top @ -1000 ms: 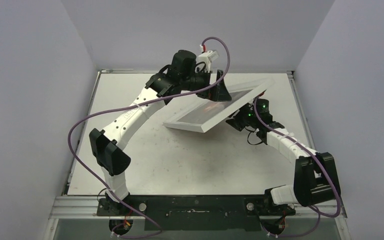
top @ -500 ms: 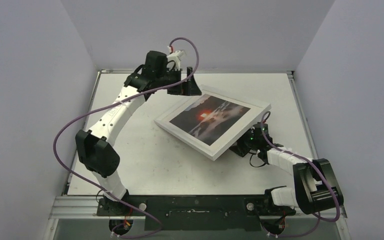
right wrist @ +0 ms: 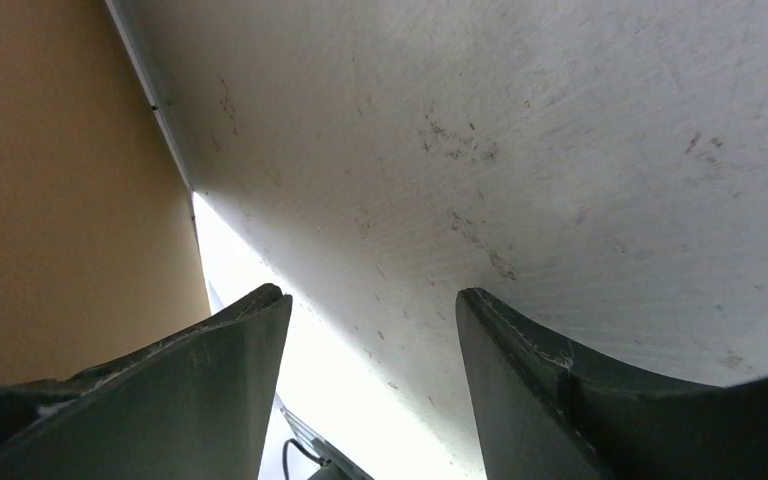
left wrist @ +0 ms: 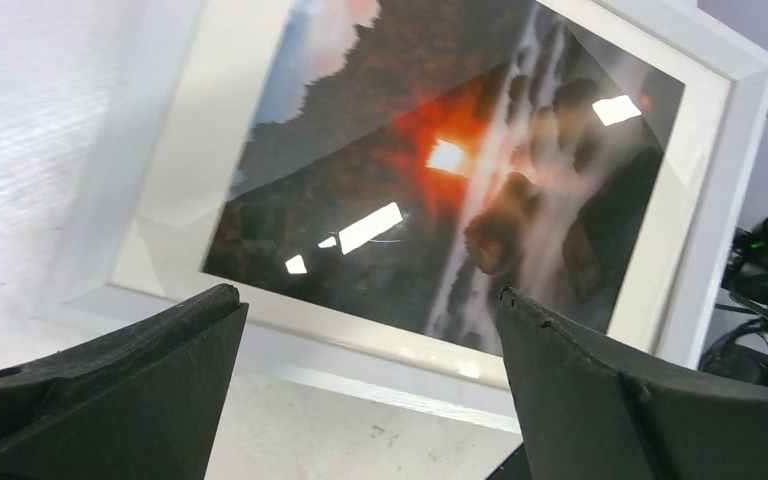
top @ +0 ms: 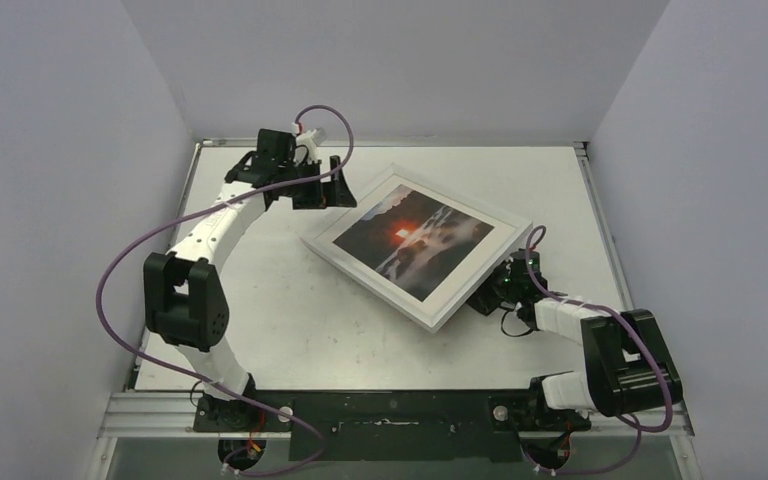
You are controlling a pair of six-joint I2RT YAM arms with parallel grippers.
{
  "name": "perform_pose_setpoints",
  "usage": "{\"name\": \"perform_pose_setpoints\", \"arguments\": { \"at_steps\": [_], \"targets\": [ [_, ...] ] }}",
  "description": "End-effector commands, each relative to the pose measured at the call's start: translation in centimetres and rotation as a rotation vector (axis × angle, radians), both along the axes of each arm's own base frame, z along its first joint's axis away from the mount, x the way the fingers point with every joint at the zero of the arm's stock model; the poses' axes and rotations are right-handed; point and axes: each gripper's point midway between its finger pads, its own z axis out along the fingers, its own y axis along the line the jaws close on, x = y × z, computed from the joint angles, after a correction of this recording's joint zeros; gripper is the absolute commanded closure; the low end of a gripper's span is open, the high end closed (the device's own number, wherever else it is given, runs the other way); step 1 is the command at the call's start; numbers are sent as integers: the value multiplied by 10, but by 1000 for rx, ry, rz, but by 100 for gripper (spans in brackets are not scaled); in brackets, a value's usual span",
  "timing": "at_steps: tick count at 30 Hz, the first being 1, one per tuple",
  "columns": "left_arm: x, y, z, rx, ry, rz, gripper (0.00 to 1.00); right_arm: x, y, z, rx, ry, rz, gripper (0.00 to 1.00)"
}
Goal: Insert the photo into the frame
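The white frame (top: 505, 215) lies face up across the middle of the table, its near right side slightly raised. The photo (top: 415, 235), a sunset with dark rocks, shows behind its glass. My left gripper (top: 328, 188) hovers open just off the frame's far left corner, touching nothing. From the left wrist, the frame (left wrist: 720, 90) and the photo (left wrist: 440, 180) fill the view beyond my left gripper (left wrist: 370, 330). My right gripper (right wrist: 370, 320) is open under the frame's near right edge, the brown backing (right wrist: 60, 180) above it. From the top its fingers are hidden.
Grey walls close in the table (top: 290, 320) on three sides. The right arm's wrist (top: 516, 290) and its cable lie low beside the frame's near right edge. A purple cable loops from the left arm (top: 185, 240) over the left side.
The frame has dropped from a steep tilt to nearly flat, picture side up. My left gripper pulled back left, off the frame. The right arm sank down and toward the near edge.
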Motion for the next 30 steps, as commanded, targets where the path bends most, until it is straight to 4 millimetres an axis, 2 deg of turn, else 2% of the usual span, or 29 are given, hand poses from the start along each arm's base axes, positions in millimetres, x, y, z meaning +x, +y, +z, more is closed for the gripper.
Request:
{"name": "perform_pose_setpoints", "arguments": {
  "at_steps": [1, 5, 10, 13, 17, 19, 21, 25, 26, 28, 30],
  "targets": [
    [34, 33, 10, 17, -132, 45, 4, 1, -23, -15, -127, 51, -10, 34],
    [52, 55, -17, 82, -137, 76, 3, -18, -40, -26, -262, 176, 77, 28],
    [74, 67, -52, 166, -153, 98, 3, -52, -60, -35, -399, 361, 195, 19],
    [86, 75, -82, 220, -132, 118, 3, -70, -65, -39, -409, 417, 204, 18],
    [94, 87, -109, 296, -134, 136, 1, -87, -75, -44, -436, 478, 208, 18],
    [95, 93, -117, 321, -135, 138, 0, -95, -77, -47, -442, 505, 216, 18],
    [94, 97, -124, 329, -124, 139, 5, -101, -78, -48, -450, 533, 226, 18],
    [90, 100, -133, 324, -112, 140, 7, -110, -81, -44, -464, 574, 262, 16],
    [88, 100, -134, 325, -109, 138, 7, -112, -83, -41, -476, 584, 271, 14],
    [86, 101, -137, 329, -103, 135, 7, -119, -89, -35, -507, 610, 289, 2],
    [86, 102, -141, 344, -99, 132, 7, -126, -96, -31, -547, 650, 309, 6]
  ]
}}
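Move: The framed photo, face up, is tilted with its near-right edge propped just above the right hand: that edge's middle is straight overhead by about 3 cm, and the photo's middle some 11 cm ahead, 16 cm left and 2 cm higher. From the left hand, the frame's left corner lies about 4 cm ahead, 6 cm left and 17 cm below, while the photo's middle is roughly 2 cm back, 19 cm right and 13 cm down. The right fingers, under the frame's near-right edge, slide out back and to the right about 5 cm each way, just above the table, opening wide as the hand rolls and tips further down some 30 degrees. The left hand, still open, swings forward and left, then sinks about 15 cm beside the frame's left corner; no touch there can be made out. ##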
